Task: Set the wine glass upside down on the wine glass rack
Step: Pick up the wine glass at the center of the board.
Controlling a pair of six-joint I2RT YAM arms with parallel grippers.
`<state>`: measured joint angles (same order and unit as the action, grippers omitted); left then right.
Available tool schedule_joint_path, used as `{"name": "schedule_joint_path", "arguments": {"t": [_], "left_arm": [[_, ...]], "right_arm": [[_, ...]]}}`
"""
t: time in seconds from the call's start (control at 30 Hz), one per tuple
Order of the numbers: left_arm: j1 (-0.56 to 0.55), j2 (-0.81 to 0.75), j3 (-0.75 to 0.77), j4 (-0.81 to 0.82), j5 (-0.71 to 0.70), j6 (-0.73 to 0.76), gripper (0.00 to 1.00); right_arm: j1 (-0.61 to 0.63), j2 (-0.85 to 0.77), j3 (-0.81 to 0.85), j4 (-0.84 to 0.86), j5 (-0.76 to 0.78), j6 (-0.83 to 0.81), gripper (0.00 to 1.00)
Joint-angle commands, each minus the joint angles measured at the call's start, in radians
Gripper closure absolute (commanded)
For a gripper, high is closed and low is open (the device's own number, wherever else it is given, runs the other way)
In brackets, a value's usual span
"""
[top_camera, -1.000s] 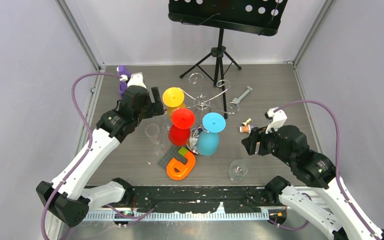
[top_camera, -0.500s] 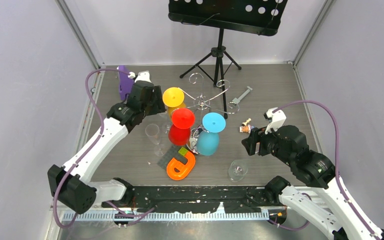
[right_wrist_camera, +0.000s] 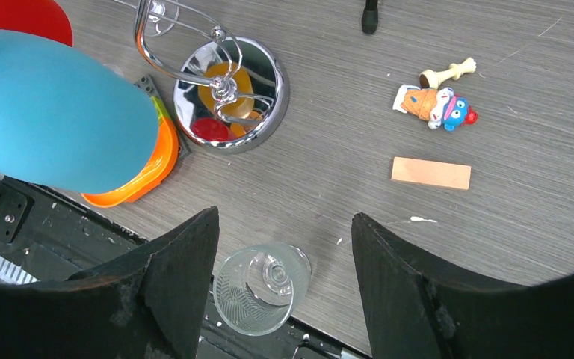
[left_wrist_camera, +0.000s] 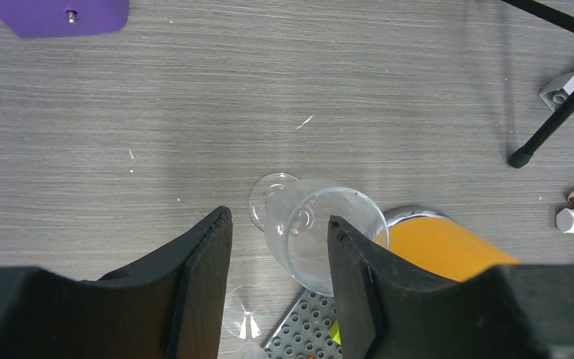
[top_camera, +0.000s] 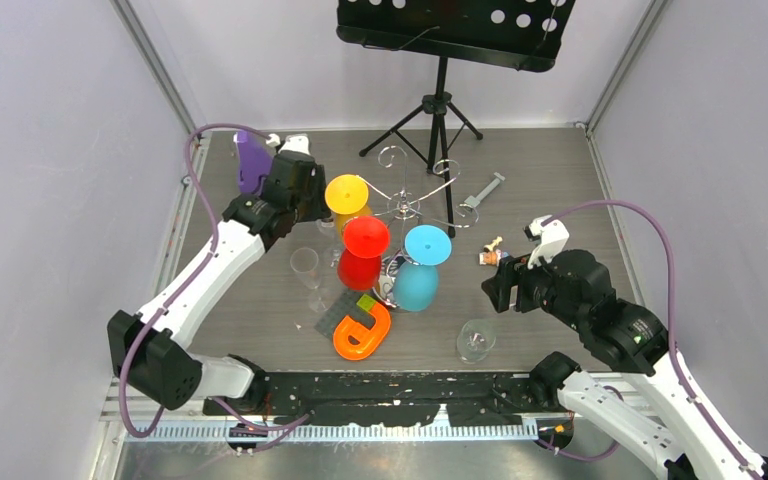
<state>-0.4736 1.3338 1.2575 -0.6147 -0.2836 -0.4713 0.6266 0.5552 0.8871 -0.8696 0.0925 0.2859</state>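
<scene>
The chrome wine glass rack stands mid-table, its mirror base plain in the right wrist view. Yellow, red and blue glasses hang upside down on it. My left gripper hovers beside the yellow glass. In the left wrist view it is open above an upright clear wine glass, whose rim passes behind the right finger. My right gripper is open above another clear glass by the front edge.
A third clear glass stands left of the red one. An orange piece on a grey studded plate lies in front of the rack. A black music stand, a purple object, small toys and a grey tool are around.
My left arm has swung back and right toward the yellow glass, and its jaws have narrowed. The right arm has not moved.
</scene>
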Motion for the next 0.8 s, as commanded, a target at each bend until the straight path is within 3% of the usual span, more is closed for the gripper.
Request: {"name": "schedule_joint_path", "arguments": {"t": [0.0, 0.23, 0.47, 0.7, 0.77], "left_arm": [[0.007, 0.016, 0.046, -0.003, -0.001, 0.028, 0.52], [0.010, 0.080, 0.081, -0.029, -0.008, 0.051, 0.61], [0.010, 0.114, 0.107, -0.048, -0.002, 0.062, 0.85], [0.011, 0.084, 0.103, -0.068, -0.036, 0.083, 1.00], [0.011, 0.065, 0.106, -0.075, -0.052, 0.088, 1.00]], "right_arm": [[-0.001, 0.011, 0.008, 0.012, -0.015, -0.013, 0.28], [-0.001, 0.020, 0.021, 0.003, -0.022, -0.022, 0.28], [-0.001, 0.012, 0.022, -0.004, -0.018, -0.026, 0.28], [-0.001, 0.020, 0.026, 0.001, -0.029, -0.017, 0.28], [-0.001, 0.021, 0.028, 0.003, -0.032, -0.015, 0.28]]}}
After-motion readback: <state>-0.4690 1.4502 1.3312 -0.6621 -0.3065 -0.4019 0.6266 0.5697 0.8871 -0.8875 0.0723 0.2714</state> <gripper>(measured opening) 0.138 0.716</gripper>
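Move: The clear wine glass at the centre stands right under the left hand, its middle about 2 cm ahead, 2 cm to the right and 8 cm below. The upside-down yellow glass on the rack is some 7 cm right and 2 cm back, about level in height; a second clear glass stands about 9 cm back, 2 cm left and 8 cm below. From the right hand the target glass lies roughly 18 cm ahead, 32 cm left, 8 cm lower. The left hand sinks about 2 cm and eases 1.5 cm forward onto the upper bowl of the centre glass, rolling slightly so its left side rises and tipping its fingers a little further down. Meanwhile the fingers close from half open until they stop just short of shut, pinching the left part of the bowl near the rim with the right finger inside and the left one outside, and then the hand holds its height. ##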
